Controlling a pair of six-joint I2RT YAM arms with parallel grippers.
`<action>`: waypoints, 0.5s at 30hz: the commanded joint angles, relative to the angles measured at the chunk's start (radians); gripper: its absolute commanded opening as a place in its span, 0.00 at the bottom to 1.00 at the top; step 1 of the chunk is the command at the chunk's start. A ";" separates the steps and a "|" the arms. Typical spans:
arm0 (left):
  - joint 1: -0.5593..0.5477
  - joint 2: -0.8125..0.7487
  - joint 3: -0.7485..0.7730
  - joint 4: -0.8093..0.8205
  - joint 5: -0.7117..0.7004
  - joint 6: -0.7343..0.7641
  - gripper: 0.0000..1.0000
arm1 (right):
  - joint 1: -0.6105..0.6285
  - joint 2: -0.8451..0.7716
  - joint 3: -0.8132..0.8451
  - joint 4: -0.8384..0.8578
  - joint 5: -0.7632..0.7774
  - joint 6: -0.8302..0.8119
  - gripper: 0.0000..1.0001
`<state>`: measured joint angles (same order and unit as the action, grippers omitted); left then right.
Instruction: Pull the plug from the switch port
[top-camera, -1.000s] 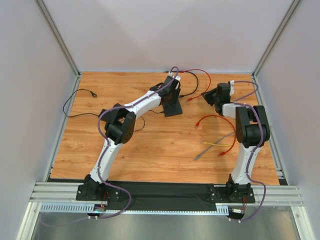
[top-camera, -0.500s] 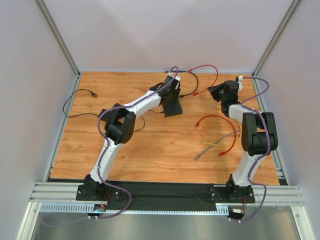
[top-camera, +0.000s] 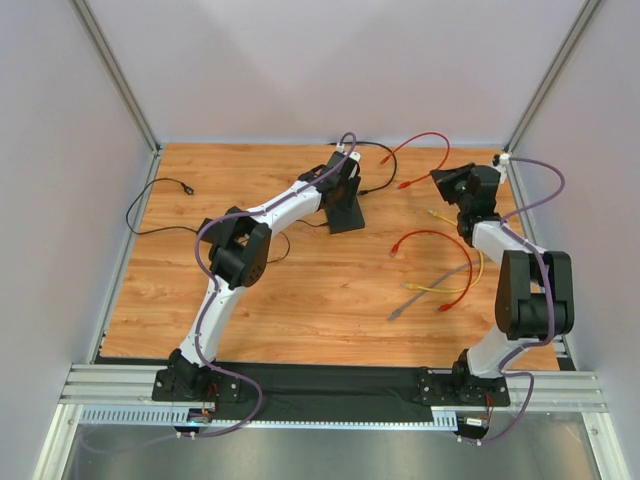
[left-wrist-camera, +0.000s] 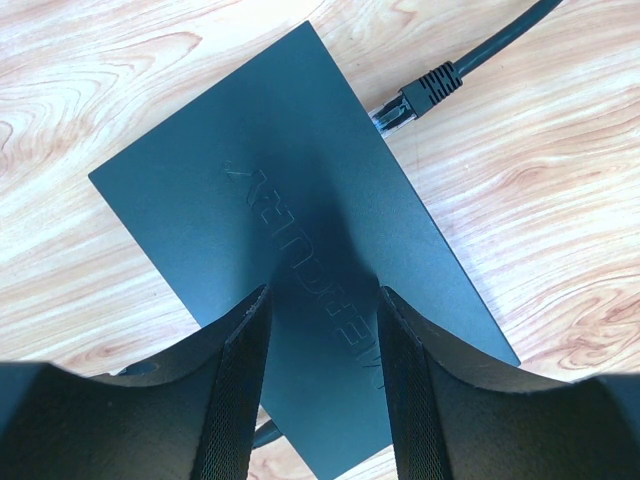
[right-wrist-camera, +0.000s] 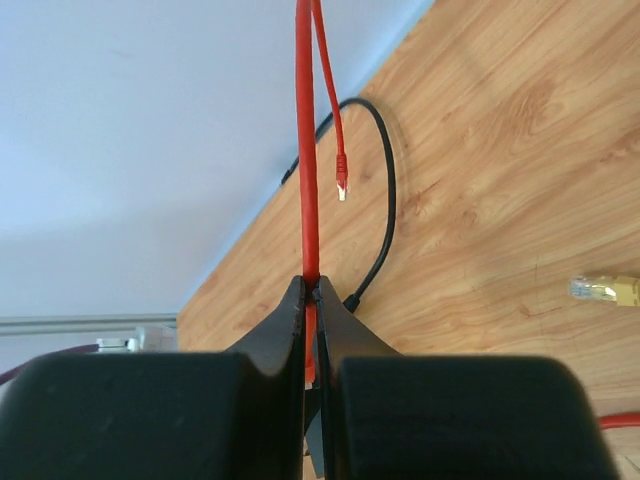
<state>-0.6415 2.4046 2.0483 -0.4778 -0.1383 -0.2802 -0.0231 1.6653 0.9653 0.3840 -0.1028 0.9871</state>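
The switch is a flat black box at the back middle of the table. My left gripper is over it. In the left wrist view the switch lies under my left gripper, whose jaws are spread over its top. A black plug sits in one side of the switch. My right gripper is shut on a red cable that arcs up and back. In the right wrist view my right gripper pinches this cable, and its red plug hangs free above the table.
A second red cable, a yellow cable and a grey cable lie in front of the right arm. A black cable trails to the left edge. White walls enclose the table.
My right gripper has moved right and toward the back corner with the red cable, and the red plug has moved farther from the switch. The left arm and switch have not moved.
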 joint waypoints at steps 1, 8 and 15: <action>0.000 0.025 -0.039 -0.102 0.045 0.004 0.55 | -0.026 -0.100 -0.025 0.024 0.012 0.024 0.00; 0.000 0.027 -0.036 -0.101 0.055 0.006 0.55 | -0.092 -0.323 -0.158 -0.212 0.146 0.081 0.00; 0.003 0.021 -0.045 -0.090 0.075 0.015 0.54 | -0.112 -0.559 -0.204 -0.690 0.287 0.084 0.00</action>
<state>-0.6392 2.4046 2.0483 -0.4740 -0.1234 -0.2779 -0.1364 1.1694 0.7513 -0.0513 0.0860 1.0615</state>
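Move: The right hand holds the red cable high; the heap of pulled cables it goes back to lies about 17 cm back, 3 cm right and some 16 cm below. Beneath the hand, about 2 cm back and straight in line, is the yellow plug; the switch stands some 18 cm left and 3 cm back. From the left hand, over the switch, the pulled cables lie about 17 cm back and 20 cm right. Right hand, still pinching the red cable, sweeps about 12 cm back and 7 right, towards the pulled cables. ##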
